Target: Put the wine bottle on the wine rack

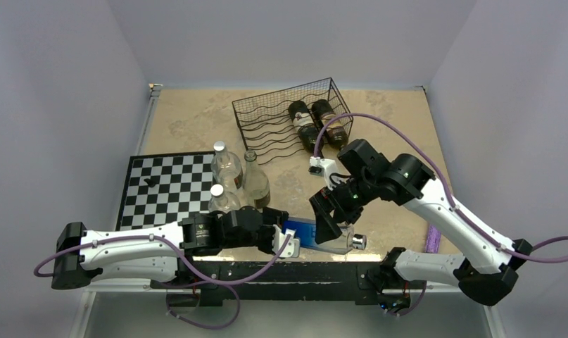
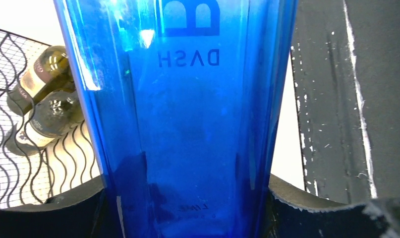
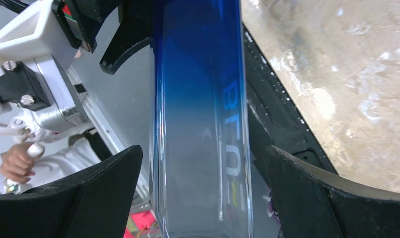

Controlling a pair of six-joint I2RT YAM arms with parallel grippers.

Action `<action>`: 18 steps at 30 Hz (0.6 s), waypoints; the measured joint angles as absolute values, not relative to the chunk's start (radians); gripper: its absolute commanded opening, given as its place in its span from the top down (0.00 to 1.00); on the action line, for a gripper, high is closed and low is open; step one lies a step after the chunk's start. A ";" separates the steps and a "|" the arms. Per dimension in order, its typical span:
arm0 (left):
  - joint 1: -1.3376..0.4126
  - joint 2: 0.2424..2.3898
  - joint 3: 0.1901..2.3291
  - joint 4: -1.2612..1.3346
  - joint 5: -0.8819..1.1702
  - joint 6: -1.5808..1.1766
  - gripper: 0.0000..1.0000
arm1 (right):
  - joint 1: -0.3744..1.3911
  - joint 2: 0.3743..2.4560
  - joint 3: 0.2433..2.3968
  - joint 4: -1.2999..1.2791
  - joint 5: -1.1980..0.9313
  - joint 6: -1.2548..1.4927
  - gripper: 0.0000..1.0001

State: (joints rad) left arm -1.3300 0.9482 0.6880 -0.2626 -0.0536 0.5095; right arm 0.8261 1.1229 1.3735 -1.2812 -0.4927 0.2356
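The wine bottle [image 1: 305, 233] is blue glass with a silver cap and is held tilted over the table's near edge. My left gripper [image 1: 279, 236] is shut on its base end; in the left wrist view the blue bottle [image 2: 188, 124] fills the space between the black fingers [image 2: 312, 213]. My right gripper [image 1: 335, 224] stands open around the bottle's neck end. In the right wrist view a gap shows on each side of the bottle [image 3: 202, 124] between it and the fingers [image 3: 88, 193]. The black wire wine rack [image 1: 274, 120] sits at the back of the table.
Two dark bottles [image 1: 305, 123] [image 1: 333, 124] lie in the rack's right side, also seen in the left wrist view as dark bottles [image 2: 44, 74]. Three clear bottles [image 1: 226, 165] stand by a black-and-white chessboard [image 1: 165, 186] at the left. A black bar [image 1: 302, 271] runs along the near edge.
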 measured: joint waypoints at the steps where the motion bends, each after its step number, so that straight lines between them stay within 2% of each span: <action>1: -1.330 0.948 0.688 -0.260 -0.061 0.519 1.00 | 0.826 1.133 1.364 -1.283 -0.512 0.235 0.03; 9: -1.330 0.965 0.688 -0.220 -0.128 0.584 1.00 | 0.826 1.159 1.320 -1.288 -0.601 0.246 0.16; 18: -1.332 1.002 0.688 -0.187 -0.138 0.625 1.00 | 0.823 1.160 1.273 -1.298 -0.600 0.269 0.29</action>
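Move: My left hand holds the blue bottle near its base, neck to the right; the bottle's middle lies about 10 cm right of that hand and 2 cm back. From my open right hand the middle is some 5 cm down, 3 cm back and sideways level. A green-tinted bottle stands about 19 cm left of my right hand and 9 cm ahead. The wine rack's middle is roughly 35 cm ahead and 3 cm right of my left hand. I sink my right hand about 3 cm and draw it back about 2 cm over the blue bottle's middle, rolling some 10 degrees, then start closing the wide-open fingers along its two sides. Meanwhile my left hand keeps its grip on the base end, carries the bottle about 2 cm forward into the right hand's fingers and rolls a little. ##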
